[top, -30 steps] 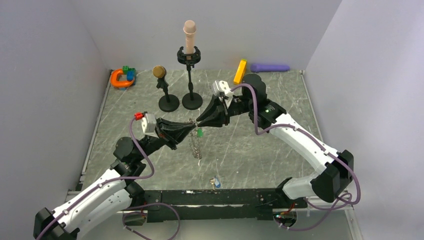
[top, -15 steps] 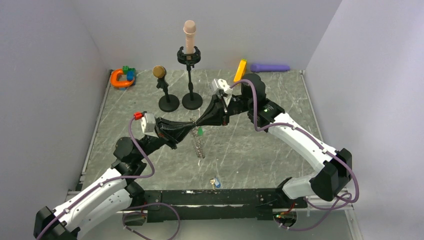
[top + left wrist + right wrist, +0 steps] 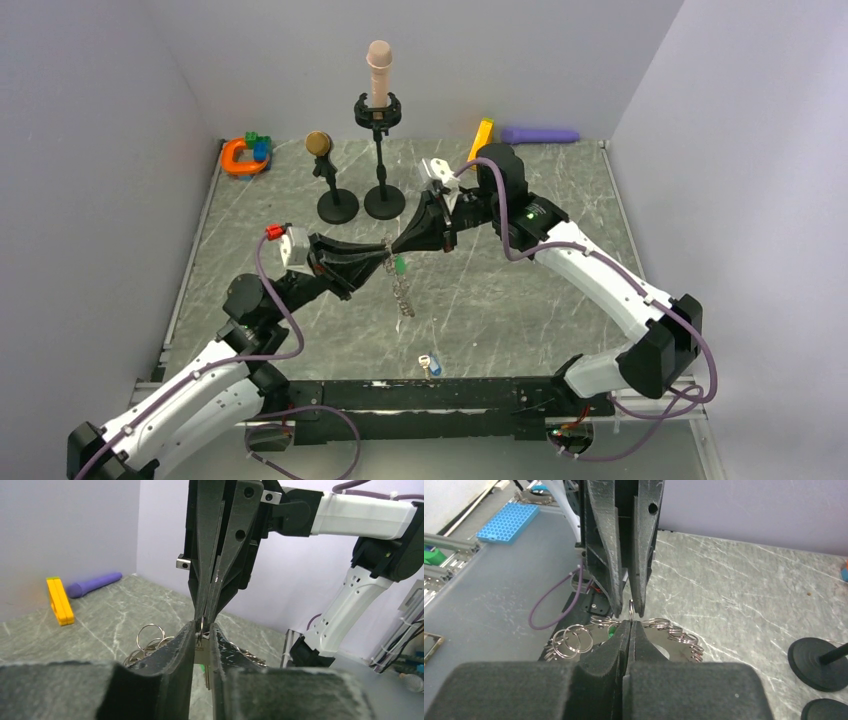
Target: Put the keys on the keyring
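Note:
My two grippers meet tip to tip above the middle of the table. The right gripper is shut on a thin split ring of the keyring, a loop of small steel rings that hangs below it. The left gripper has its jaws slightly apart. In the gap between them hangs a plain metal key. In the right wrist view neither left finger touches the ring. A second small key lies on the table near the front edge.
Two black microphone stands are just behind the grippers. An orange clamp with blocks sits at the back left. A yellow block and a purple cylinder lie along the back wall.
The right jaws have closed onto the ring. The left jaws, shut before, have parted a little. The hanging keyring has shifted slightly to the right.

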Controlling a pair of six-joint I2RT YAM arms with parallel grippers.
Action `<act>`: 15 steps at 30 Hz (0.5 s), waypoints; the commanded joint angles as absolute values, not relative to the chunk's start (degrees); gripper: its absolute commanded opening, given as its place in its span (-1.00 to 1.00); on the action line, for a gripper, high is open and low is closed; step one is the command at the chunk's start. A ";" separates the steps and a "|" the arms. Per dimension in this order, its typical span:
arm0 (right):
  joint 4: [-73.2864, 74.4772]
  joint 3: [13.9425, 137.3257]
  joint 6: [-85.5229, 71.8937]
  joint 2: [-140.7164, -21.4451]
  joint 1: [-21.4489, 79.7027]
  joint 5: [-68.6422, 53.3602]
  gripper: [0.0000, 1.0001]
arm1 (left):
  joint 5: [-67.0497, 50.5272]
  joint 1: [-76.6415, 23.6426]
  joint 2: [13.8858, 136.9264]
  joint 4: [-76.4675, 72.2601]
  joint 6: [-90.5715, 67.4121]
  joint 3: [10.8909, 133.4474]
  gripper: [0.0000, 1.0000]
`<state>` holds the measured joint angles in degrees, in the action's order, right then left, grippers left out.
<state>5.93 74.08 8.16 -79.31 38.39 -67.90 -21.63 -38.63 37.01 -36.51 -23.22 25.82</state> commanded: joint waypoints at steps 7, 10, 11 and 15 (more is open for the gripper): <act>15.73 79.68 18.85 -79.71 38.49 -67.14 -1.00 | -24.13 -37.19 33.50 -24.27 -20.39 32.18 -0.13; 22.82 82.22 24.16 -80.34 38.52 -66.25 -1.00 | -23.99 -36.90 32.93 -17.68 -18.12 34.62 -0.01; 26.13 83.41 28.11 -80.78 38.58 -65.73 -1.00 | -24.26 -36.70 32.86 -13.76 -16.54 36.21 0.01; 41.68 90.77 41.77 -84.21 38.60 -62.65 -1.00 | -26.59 -35.98 34.52 4.07 -9.23 44.99 0.06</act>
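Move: The keyring hangs from my closed right fingers, with its middle about 5 cm back from that hand, neither left nor right of it, and 5 cm down. From my left hand it lies about 5 cm back, 2 cm right and 5 cm down. Counted from my left hand, the green key hangs some 3 cm right, 1 cm back and 5 cm down; the silver and blue keys lie on the table roughly 16 cm back, 8 and 10 cm right, and 32 cm below. I spread my left fingers, already slightly parted around the keyring's top edge, to about half open and ease that hand about 1 cm left, clear of the rim, rising slightly and sinking back as it rolls some 10 degrees, left side up. My right hand keeps its pinch on the keyring and sinks about 1.5 cm, its fingertips tipping down a little. ##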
